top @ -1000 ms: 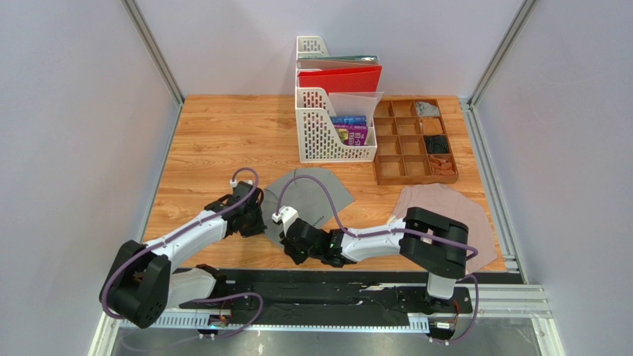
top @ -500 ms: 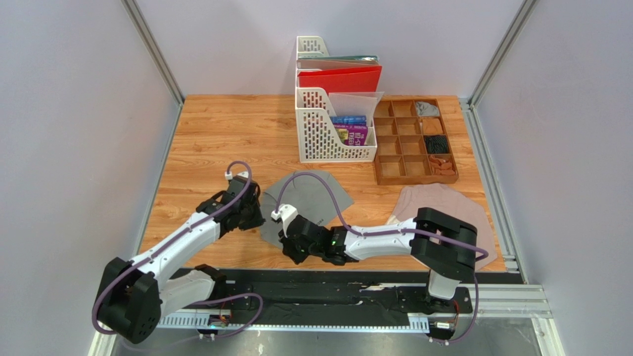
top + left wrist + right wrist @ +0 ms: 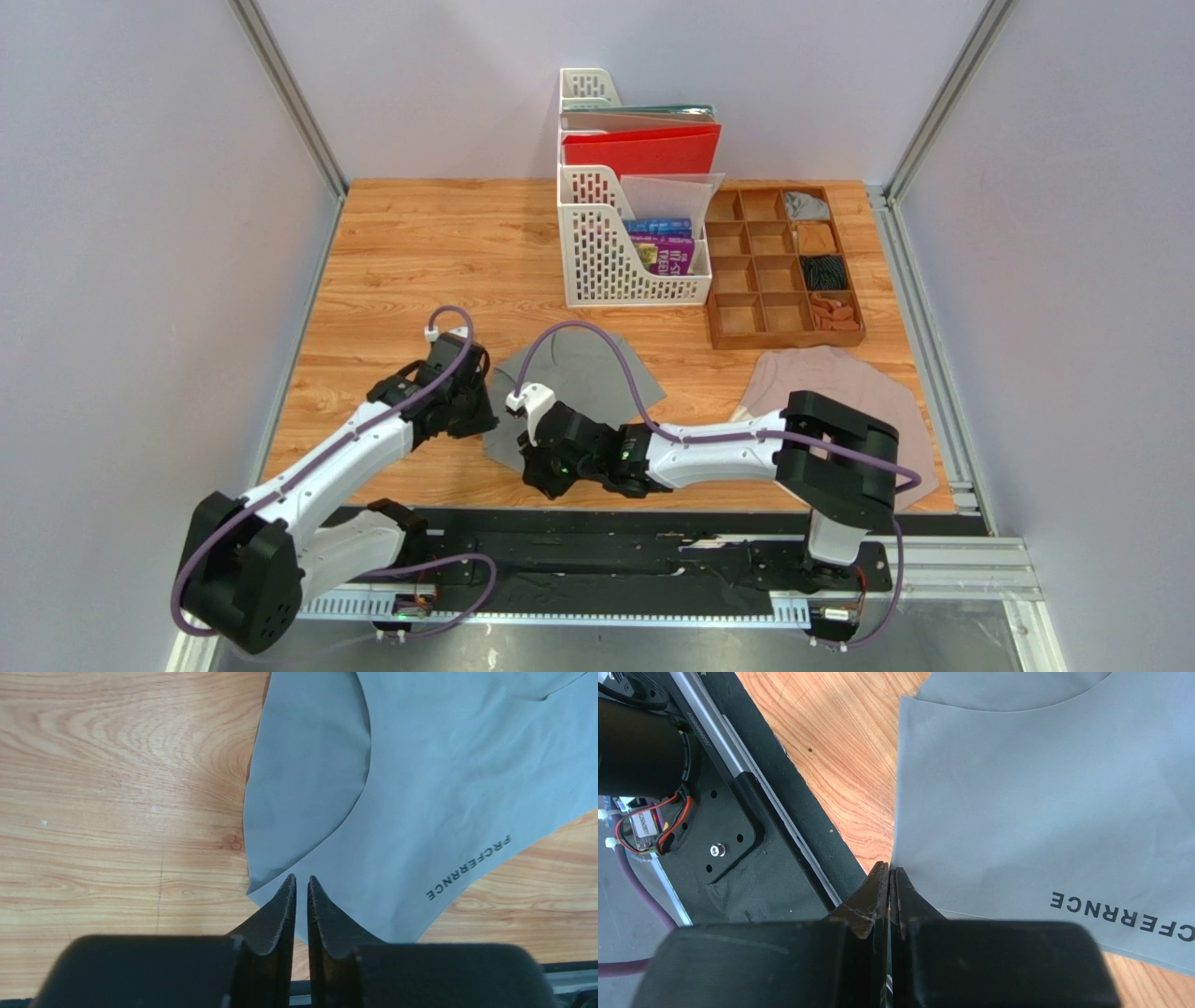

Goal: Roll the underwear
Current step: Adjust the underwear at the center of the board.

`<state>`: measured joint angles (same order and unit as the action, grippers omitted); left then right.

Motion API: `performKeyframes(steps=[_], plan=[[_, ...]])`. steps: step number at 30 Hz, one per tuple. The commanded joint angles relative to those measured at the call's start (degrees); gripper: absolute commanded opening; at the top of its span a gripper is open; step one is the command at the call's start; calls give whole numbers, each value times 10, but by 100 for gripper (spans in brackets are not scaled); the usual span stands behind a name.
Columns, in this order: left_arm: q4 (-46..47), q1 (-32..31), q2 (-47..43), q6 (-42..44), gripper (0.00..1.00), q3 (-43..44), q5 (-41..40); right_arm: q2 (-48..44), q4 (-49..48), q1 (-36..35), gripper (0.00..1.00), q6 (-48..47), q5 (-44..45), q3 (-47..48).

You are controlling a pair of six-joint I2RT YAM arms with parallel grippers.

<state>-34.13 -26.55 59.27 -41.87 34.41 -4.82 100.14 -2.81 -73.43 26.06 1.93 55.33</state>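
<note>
The grey underwear (image 3: 582, 367) lies flat on the wooden table, its dark printed line (image 3: 469, 868) near one edge. In the left wrist view my left gripper (image 3: 302, 879) hovers over the cloth's corner (image 3: 281, 875), jaws parted by a narrow slit with grey cloth showing through it. My right gripper (image 3: 890, 866) is shut at the near edge of the grey underwear (image 3: 1046, 791), and that edge runs into its tips. From above, the left gripper (image 3: 470, 406) and right gripper (image 3: 540, 455) flank the garment's near-left side. The pinkish-beige underwear (image 3: 842, 381) lies at right, partly under the right arm.
White file racks (image 3: 631, 238) with folders and books stand at the back centre. A wooden compartment tray (image 3: 783, 266) sits to their right. The black base rail (image 3: 773, 833) runs along the near table edge, just beside the right gripper.
The left jaws have parted slightly from shut. The right gripper has shifted left, and the grey underwear's near edge has moved left with it.
</note>
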Motion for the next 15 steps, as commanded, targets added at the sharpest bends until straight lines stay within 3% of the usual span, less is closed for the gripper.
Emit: performKeyframes(steps=[1, 6, 15], plan=[[25, -2, 34, 4, 23, 7, 17, -6, -18, -3, 0, 22, 18, -7], [13, -2, 55, 0, 36, 11, 8, -12, -23, -3, 0, 27, 27, -15], [-1, -2, 40, -23, 35, -10, -5, -14, -38, -4, 0, 29, 29, -32]])
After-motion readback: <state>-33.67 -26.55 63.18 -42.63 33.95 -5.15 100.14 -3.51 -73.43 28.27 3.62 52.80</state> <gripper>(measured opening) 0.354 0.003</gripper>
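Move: The grey underwear's left corner is what the left hand is over: about 2 cm back and 1 cm left of it, 5 cm below. The garment's middle lies some 4 cm ahead and 12 cm right of that hand. From the right hand, the nearer hem corner sits roughly 2 cm left, 1 cm ahead and 4 cm down; the garment's middle is 12 cm ahead and 6 cm right, the pink garment 8 cm ahead and 43 cm right. Over the underwear's left corner the left hand sinks about 1.5 cm and stops there, its fingers, already slightly parted, spreading to about a third open. Beside the nearer hem corner, the right hand, still shut, eases down some 1.5 cm while drawing about 1 cm to the right. Neither is seen to touch the cloth. ##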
